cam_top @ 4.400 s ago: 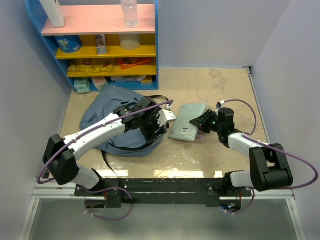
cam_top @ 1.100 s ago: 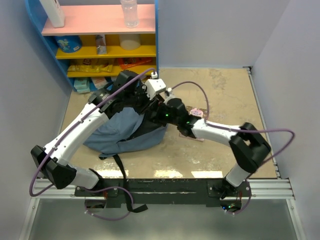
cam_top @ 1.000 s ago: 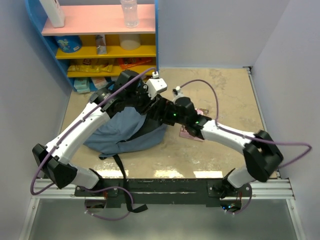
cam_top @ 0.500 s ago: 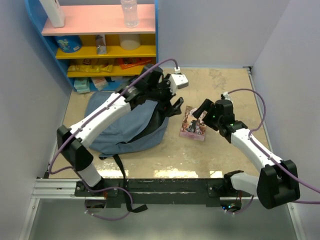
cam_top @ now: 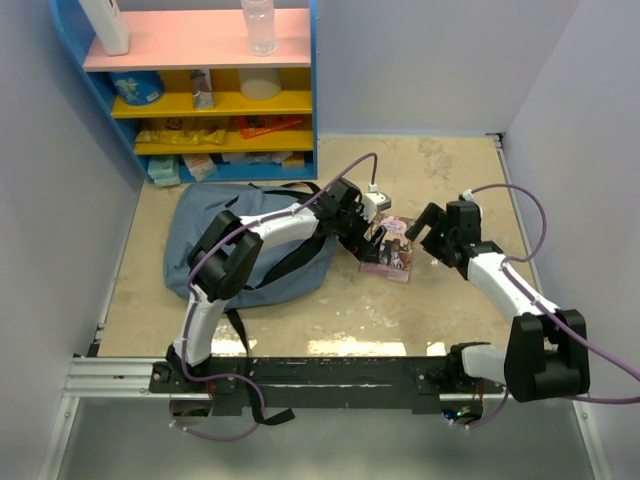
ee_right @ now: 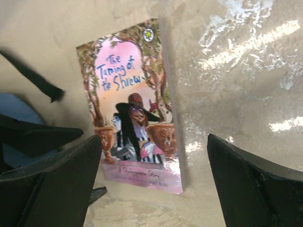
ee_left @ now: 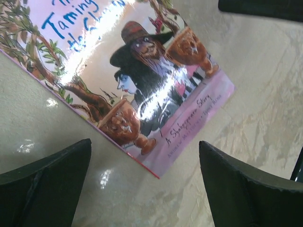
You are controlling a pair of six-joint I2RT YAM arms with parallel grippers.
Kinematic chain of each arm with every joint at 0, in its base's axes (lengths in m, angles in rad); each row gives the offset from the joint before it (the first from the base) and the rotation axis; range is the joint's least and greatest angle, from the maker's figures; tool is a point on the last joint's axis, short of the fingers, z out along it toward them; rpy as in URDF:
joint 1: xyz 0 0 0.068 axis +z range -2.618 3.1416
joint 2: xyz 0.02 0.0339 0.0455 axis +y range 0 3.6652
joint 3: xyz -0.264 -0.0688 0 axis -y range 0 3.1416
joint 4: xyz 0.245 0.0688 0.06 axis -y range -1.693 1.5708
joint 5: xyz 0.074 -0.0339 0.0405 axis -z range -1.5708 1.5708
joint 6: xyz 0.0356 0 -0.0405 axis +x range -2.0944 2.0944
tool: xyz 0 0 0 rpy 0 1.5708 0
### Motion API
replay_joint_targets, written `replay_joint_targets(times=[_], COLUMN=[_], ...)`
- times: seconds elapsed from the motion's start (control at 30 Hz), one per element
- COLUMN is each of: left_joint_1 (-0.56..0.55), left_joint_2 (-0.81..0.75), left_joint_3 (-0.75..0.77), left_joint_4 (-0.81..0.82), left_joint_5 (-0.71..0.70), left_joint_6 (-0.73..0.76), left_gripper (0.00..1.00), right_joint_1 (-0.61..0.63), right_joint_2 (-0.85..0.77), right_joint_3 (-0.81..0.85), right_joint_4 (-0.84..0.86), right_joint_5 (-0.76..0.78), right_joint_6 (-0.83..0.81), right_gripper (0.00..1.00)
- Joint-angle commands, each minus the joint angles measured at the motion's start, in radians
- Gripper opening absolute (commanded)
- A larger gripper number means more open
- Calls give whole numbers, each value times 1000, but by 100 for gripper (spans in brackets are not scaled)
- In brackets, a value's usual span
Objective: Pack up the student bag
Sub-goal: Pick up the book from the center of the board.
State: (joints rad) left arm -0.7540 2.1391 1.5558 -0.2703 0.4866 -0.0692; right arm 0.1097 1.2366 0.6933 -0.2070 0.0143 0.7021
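The student bag, slate-blue with black straps, lies slumped on the table's left half; its blue edge shows in the right wrist view. A pink picture book lies flat right of it. My left gripper hangs open just above the book's left edge, and the left wrist view shows the cover's lower corner ahead of that gripper. My right gripper is open at the book's right side, with the cover between and beyond its fingers. Neither gripper holds anything.
A blue shelf unit stands at the back left, with a clear bottle and a white bottle on its pink top and snack packs below. Grey walls close in both sides. A black bag strap trails toward the near edge.
My left gripper opened, let go of the bag and swung right and down to the book. My right arm pulled back out from the bag to the book's right side. The bag slumped flatter.
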Motion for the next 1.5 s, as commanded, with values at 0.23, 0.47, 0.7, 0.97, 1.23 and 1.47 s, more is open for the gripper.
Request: replay_joint_targets(times=[0.23,0.47,0.7,0.97,1.23,1.47], left_joint_1=[30,27,10,1,4,4], left_joint_2=[61,125,163,142,24,31], left_joint_3=[43,79,118,90,4,20], left_joint_4=[143,105,88,130,313,296], left_joint_5=[-62,-51,20,148,265,233], left_joint_6=[-144,-161,-178,-228,-317,-296], left_gripper=[100,100,100,93,58,55], right_joint_1=[-11,-10,-10,-8,-10,-10], right_joint_2=[119,221,267,265,262,170], right_joint_3=[-60,-58,-95,-161,-195,-233], right_joint_4=[122,198,270,391,439,480], right_joint_5=[-43,-48,-80,-163,-206,-283], right_joint_6=[-10,8,42,114,135,140], right_gripper=[87,84,81,69,62,57])
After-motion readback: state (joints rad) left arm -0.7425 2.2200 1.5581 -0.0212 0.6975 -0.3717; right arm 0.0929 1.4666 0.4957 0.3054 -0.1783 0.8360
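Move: Just to the left hand's right lies the small Shrew book: its middle is about 6 cm right, 3 cm ahead and 3 cm below. The bag's middle is some 27 cm to that hand's left, level with it, and a black strap end lies about 6 cm ahead and 5 cm left. From the right hand the book is about 6 cm left, 3 cm ahead and 7 cm down. Closing in on the book from both sides, the right hand first sinks about 5.5 cm, then edges forward and left to its right edge, rolling its left side up and half closing. The left hand sweeps some 4 cm forward, then right over the book and back again, half closing and rising slightly at the end, its fingers coming onto or close over the cover. ##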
